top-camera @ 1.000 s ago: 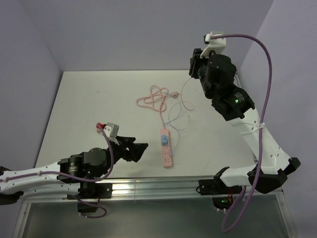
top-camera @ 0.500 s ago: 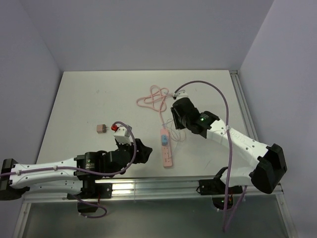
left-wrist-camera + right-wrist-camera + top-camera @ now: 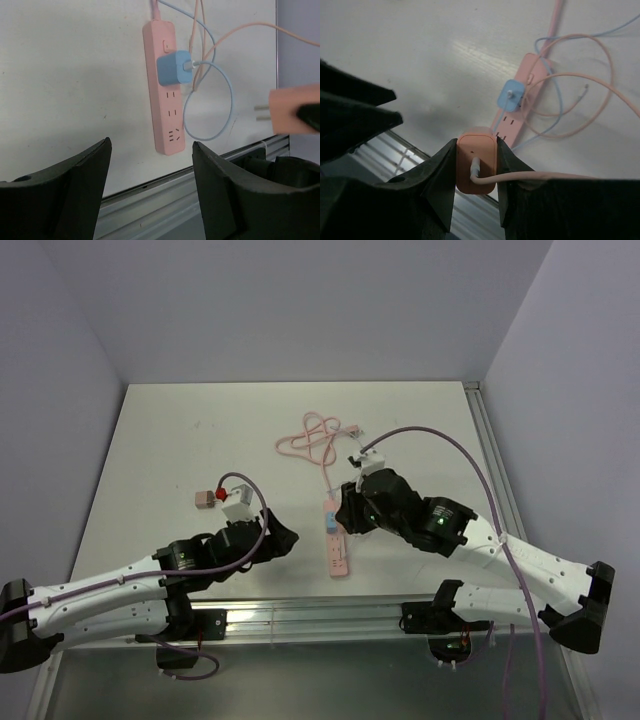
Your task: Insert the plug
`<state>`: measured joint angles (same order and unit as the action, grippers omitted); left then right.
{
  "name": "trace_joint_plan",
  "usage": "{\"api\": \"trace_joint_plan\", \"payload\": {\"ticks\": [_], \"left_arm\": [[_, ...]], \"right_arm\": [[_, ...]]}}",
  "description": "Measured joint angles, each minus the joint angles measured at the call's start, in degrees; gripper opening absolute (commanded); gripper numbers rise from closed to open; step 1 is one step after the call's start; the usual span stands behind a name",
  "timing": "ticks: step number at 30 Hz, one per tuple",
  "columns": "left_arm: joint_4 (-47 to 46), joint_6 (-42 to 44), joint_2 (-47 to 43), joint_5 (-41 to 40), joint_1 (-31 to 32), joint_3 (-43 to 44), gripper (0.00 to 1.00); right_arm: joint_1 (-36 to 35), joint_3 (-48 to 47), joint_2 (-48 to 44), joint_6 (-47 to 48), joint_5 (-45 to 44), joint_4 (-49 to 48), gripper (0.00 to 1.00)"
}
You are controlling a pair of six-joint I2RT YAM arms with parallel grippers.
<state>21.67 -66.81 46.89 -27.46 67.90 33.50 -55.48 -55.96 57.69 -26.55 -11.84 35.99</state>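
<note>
A pink power strip (image 3: 337, 552) lies on the white table, with a blue plug (image 3: 331, 521) seated in it near its switch end. My right gripper (image 3: 347, 516) is shut on an orange plug (image 3: 476, 165) and holds it in the air over the strip (image 3: 521, 102), cable trailing right. In the left wrist view the orange plug (image 3: 294, 108) hangs right of the strip (image 3: 167, 120), its two prongs (image 3: 261, 113) bare and pointing at it. My left gripper (image 3: 284, 538) is open and empty, left of the strip's near end.
Pink, blue and white cables loop behind and right of the strip (image 3: 312, 436). A small brown block (image 3: 204, 499) sits on the table behind my left arm. The table's metal front rail (image 3: 300, 618) runs just beyond the strip's near end.
My right arm has swung down from high at the back right to over the strip, plug in its grip. My left gripper has moved up and right toward the strip.
</note>
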Motion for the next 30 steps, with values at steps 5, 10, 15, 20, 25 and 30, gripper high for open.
{"api": "trace_joint_plan", "payload": {"ticks": [5, 10, 15, 20, 25, 30], "left_arm": [[-2.12, 0.04, 0.22, 4.28, -3.17, -0.94, 0.7], [-3.21, -0.09, 0.17, 6.43, -3.43, -1.57, 0.68], [-4.5, 0.17, -2.6, 7.06, -3.54, -4.04, 0.63], [-10.27, 3.8, -11.37, 10.62, -3.72, -9.7, 0.52], [-18.62, 9.7, -21.57, 19.28, -3.74, -14.67, 0.48], [-26.69, 15.45, -20.87, 29.42, -3.76, -14.58, 0.52]], "right_arm": [[-3.15, 1.36, 0.96, -0.33, 4.2, -2.69, 0.0], [-6.23, 1.36, 7.06, 3.15, 4.11, -3.78, 0.0], [-7.28, 1.36, 11.45, 6.12, 3.39, -3.78, 0.0], [-7.28, 1.79, 8.61, 8.81, 7.63, -5.42, 0.0], [-6.75, 2.12, 2.56, 11.26, 18.21, -7.23, 0.0], [-2.69, 2.6, -0.76, 11.3, 32.65, -11.26, 0.0]]}}
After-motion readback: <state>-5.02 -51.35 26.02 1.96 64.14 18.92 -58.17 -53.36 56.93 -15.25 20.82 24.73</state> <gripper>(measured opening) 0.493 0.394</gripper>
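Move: The right gripper already holds the pink charger plug. It goes to the open left fingertips, some 14 cm to its left, 4 cm back and 5 cm lower, so the plug is 14 cm right of the left gripper, 4 cm ahead and 5 cm up. From the right hand, the power strip's middle lies about 5 cm ahead, 2 cm left and 19 cm down; the seated blue plug is 10 cm ahead, 3 cm left and 17 cm down. Keep the pink plug gripped and swing the right hand left, dipping about 6 cm, then back and up, turning it some 35 degrees counter-clockwise so the prongs come round towards the left gripper. Hold the left hand nearly still at first, then draw it back and up about 7 cm, turning clockwise to face the plug while its fingers close partway, without gripping. ##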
